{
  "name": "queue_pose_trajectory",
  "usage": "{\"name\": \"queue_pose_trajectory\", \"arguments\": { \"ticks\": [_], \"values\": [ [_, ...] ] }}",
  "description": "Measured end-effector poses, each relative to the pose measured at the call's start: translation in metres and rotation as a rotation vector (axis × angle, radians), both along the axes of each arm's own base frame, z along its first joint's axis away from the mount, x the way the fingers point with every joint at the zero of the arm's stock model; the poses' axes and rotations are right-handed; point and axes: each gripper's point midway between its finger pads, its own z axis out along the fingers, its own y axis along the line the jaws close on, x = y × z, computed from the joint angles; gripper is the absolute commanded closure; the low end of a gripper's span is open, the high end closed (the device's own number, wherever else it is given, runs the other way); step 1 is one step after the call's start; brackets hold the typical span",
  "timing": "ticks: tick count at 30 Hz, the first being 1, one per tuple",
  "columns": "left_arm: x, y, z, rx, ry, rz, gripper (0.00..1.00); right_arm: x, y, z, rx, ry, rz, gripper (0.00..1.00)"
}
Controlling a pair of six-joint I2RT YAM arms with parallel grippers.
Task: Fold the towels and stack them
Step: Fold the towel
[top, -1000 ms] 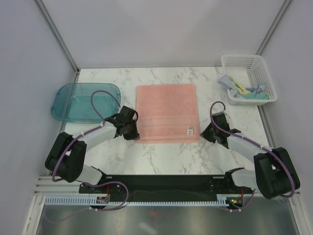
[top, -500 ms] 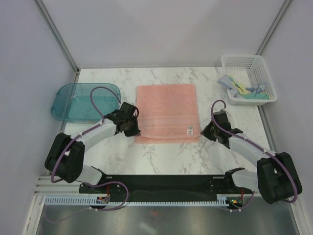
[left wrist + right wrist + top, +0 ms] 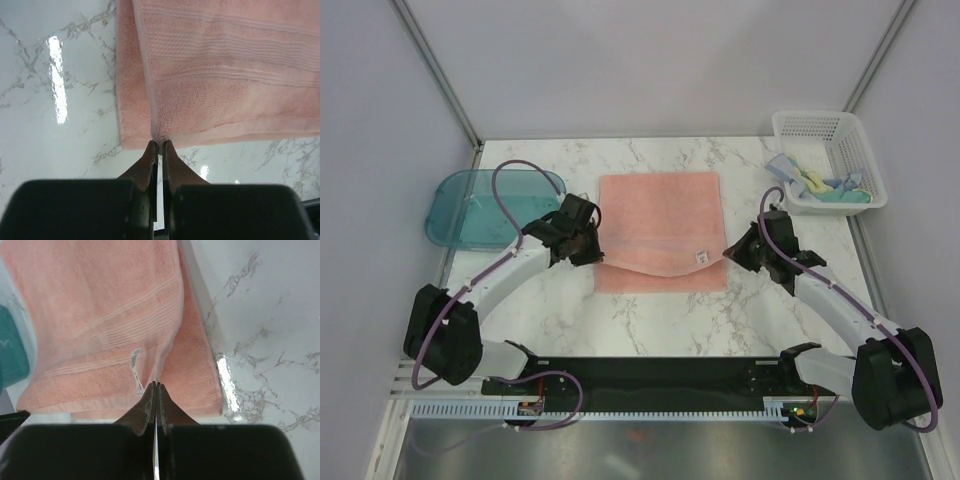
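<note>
A salmon-pink towel (image 3: 660, 215) lies in the middle of the marble table, its top layer's near edge lifted and sagging. My left gripper (image 3: 592, 247) is shut on that layer's near left corner, seen pinched at the fingertips in the left wrist view (image 3: 160, 142). The right gripper (image 3: 730, 250) is shut on the near right corner (image 3: 156, 384), beside a small white tag (image 3: 135, 367). A lower pink layer (image 3: 195, 375) stays flat on the table. Other towels (image 3: 820, 185), pale yellow, teal and light blue, sit bunched in the white mesh basket.
The white mesh basket (image 3: 825, 125) stands at the back right corner. A translucent teal tray (image 3: 470, 205) sits at the left, just behind my left arm. Grey walls enclose the table on three sides.
Both grippers closed on the pink towel's near corners and raised them, moving away from me. The top layer's near edge now hangs lifted between them, showing the layer beneath.
</note>
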Motion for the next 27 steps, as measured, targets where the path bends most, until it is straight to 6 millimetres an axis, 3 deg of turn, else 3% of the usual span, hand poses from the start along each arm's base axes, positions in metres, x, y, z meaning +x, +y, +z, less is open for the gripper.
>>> {"name": "queue_pose_trajectory", "arguments": {
  "ticks": [4, 6, 8, 12, 16, 23, 27],
  "values": [
    [-0.003, 0.002, 0.019, -0.015, -0.036, -0.004, 0.98, -0.005, 0.006, 0.011, 0.026, -0.013, 0.029, 1.0],
    [-0.008, 0.005, 0.019, -0.016, -0.038, -0.004, 0.98, -0.009, 0.008, 0.012, 0.031, -0.02, 0.037, 1.0],
    [-0.018, 0.01, 0.006, -0.003, -0.013, -0.005, 0.98, -0.016, 0.01, 0.004, 0.036, -0.023, 0.049, 1.0],
    [-0.052, 0.024, -0.045, 0.042, 0.114, -0.016, 0.98, -0.044, 0.007, -0.043, 0.025, 0.08, 0.064, 1.0],
    [-0.072, 0.029, -0.067, 0.059, 0.192, -0.03, 0.98, -0.061, 0.003, -0.072, 0.008, 0.165, 0.069, 1.0],
    [-0.067, 0.023, -0.063, 0.035, 0.171, -0.036, 0.98, -0.054, 0.006, -0.067, 0.02, 0.13, 0.076, 1.0],
    [-0.057, 0.017, -0.046, 0.021, 0.146, -0.037, 0.98, -0.046, 0.011, -0.045, 0.037, 0.093, 0.09, 1.0]
  ]
}}
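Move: I already hold the top layer's near edge lifted. From my left hand the bottom layer's near left corner is about 5 cm back, 1 cm left and 8 cm below, the teal basket some 15 cm ahead and 25 cm left. From my right hand the near right corner is roughly 4 cm back, 1 cm right and 8 cm below; the white tag is level, 5 cm left, the white basket some 25 cm ahead and 25 cm right. With both grippers still shut on the raised edge, I lift it another 1 to 2 cm, then sweep both hands back towards me and down about 8 cm, low over the bottom layer's near edge, my left hand drifting a little left. My fingers tip some 10 degrees steeper on the way down; after that I raise both hands again by about 2 cm, easing slightly forward. ##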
